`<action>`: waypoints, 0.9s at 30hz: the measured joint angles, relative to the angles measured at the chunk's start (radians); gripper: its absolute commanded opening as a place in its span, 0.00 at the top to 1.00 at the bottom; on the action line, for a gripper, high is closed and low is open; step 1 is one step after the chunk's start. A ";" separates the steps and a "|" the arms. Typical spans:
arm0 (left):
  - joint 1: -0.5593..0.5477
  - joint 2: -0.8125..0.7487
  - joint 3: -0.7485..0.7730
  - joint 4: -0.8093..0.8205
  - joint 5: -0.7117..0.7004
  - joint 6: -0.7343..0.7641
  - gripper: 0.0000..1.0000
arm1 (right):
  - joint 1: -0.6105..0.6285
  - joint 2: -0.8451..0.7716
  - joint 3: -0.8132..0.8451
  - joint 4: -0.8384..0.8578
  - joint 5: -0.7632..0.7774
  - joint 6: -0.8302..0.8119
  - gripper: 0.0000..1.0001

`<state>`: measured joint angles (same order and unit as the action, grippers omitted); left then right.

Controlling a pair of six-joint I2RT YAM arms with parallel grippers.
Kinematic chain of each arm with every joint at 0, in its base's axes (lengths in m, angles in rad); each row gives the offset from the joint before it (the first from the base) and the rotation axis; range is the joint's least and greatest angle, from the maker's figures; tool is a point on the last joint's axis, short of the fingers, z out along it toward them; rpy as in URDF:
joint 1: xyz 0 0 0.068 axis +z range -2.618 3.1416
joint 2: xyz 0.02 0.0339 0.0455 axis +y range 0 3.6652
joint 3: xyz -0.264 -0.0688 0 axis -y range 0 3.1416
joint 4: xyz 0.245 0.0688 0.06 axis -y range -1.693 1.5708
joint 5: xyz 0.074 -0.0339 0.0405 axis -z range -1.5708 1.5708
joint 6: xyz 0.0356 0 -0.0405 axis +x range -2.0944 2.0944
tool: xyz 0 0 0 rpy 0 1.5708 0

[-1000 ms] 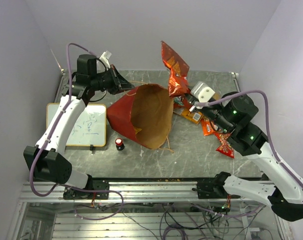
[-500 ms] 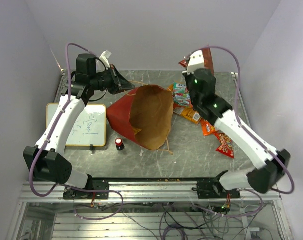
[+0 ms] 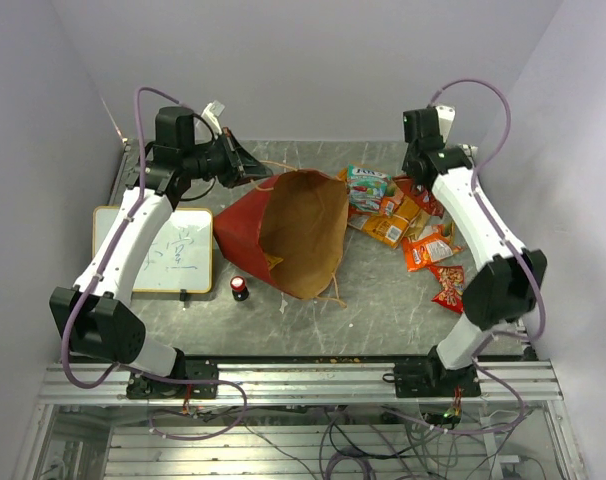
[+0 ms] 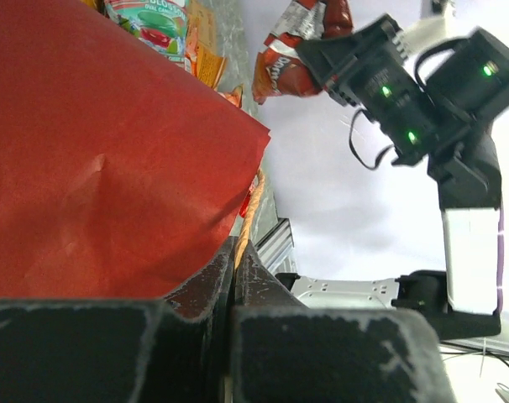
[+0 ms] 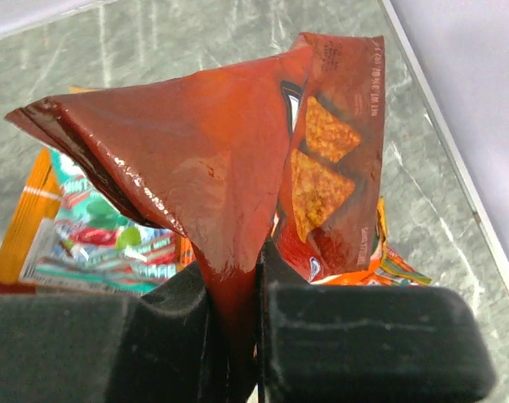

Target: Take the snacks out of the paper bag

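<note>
The paper bag point(image 3: 241, 222) lies on its side, red outside, its brown mouth point(image 3: 303, 230) facing front right. My left gripper point(image 3: 246, 170) is shut on the bag's cord handle point(image 4: 248, 206) at the back rim, next to the bag's red wall point(image 4: 95, 159). My right gripper point(image 3: 415, 176) is shut on a red chip bag point(image 5: 229, 168) and holds it over the snack pile at the back right. The chip bag also shows in the left wrist view point(image 4: 292, 46). The pile holds a green-teal pack point(image 3: 368, 184), orange packets point(image 3: 388, 230) and small red packets point(image 3: 450, 289).
A white board with writing point(image 3: 168, 252) lies left of the bag. A small red-and-black cylinder point(image 3: 239, 288) stands in front of it. The table's right rail point(image 5: 443, 151) runs close beside the pile. The walls stand close at the back and both sides.
My right arm has swung from beside the bag's mouth to the back right, carrying the red chip bag down over the snack pile. My left gripper has held still on the handle.
</note>
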<state>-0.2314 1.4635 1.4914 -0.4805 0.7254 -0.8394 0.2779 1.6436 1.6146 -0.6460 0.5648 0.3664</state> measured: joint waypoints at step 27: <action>0.000 0.044 -0.002 0.042 0.008 -0.014 0.93 | -0.039 0.529 0.319 -0.174 -0.181 0.388 0.31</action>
<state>-0.2317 1.5074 1.4895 -0.4381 0.7330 -0.8539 0.2390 2.1723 1.9331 -0.8196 0.3840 0.7540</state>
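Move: I already hold the red Doritos bag in my right hand. Its place on the snack pile is about 5 cm ahead, 2 cm to the left and 22 cm below. The green gummy bag lies 5 cm ahead and 9 cm left, the yellow snack bag 5 cm back and 5 cm left, both some 24 cm down. From my left hand that spot is roughly 15 cm ahead, 31 cm right and 31 cm below. I lower the Doritos bag with my right hand about 15 cm onto the snack pile, reaching some 6 cm forward as I sink and drifting a little left. My wrist tips the fingers further down, some 25 degrees in all. Near the bottom, while still slowly sinking, I open the fingers to about half to let the bag loose. ##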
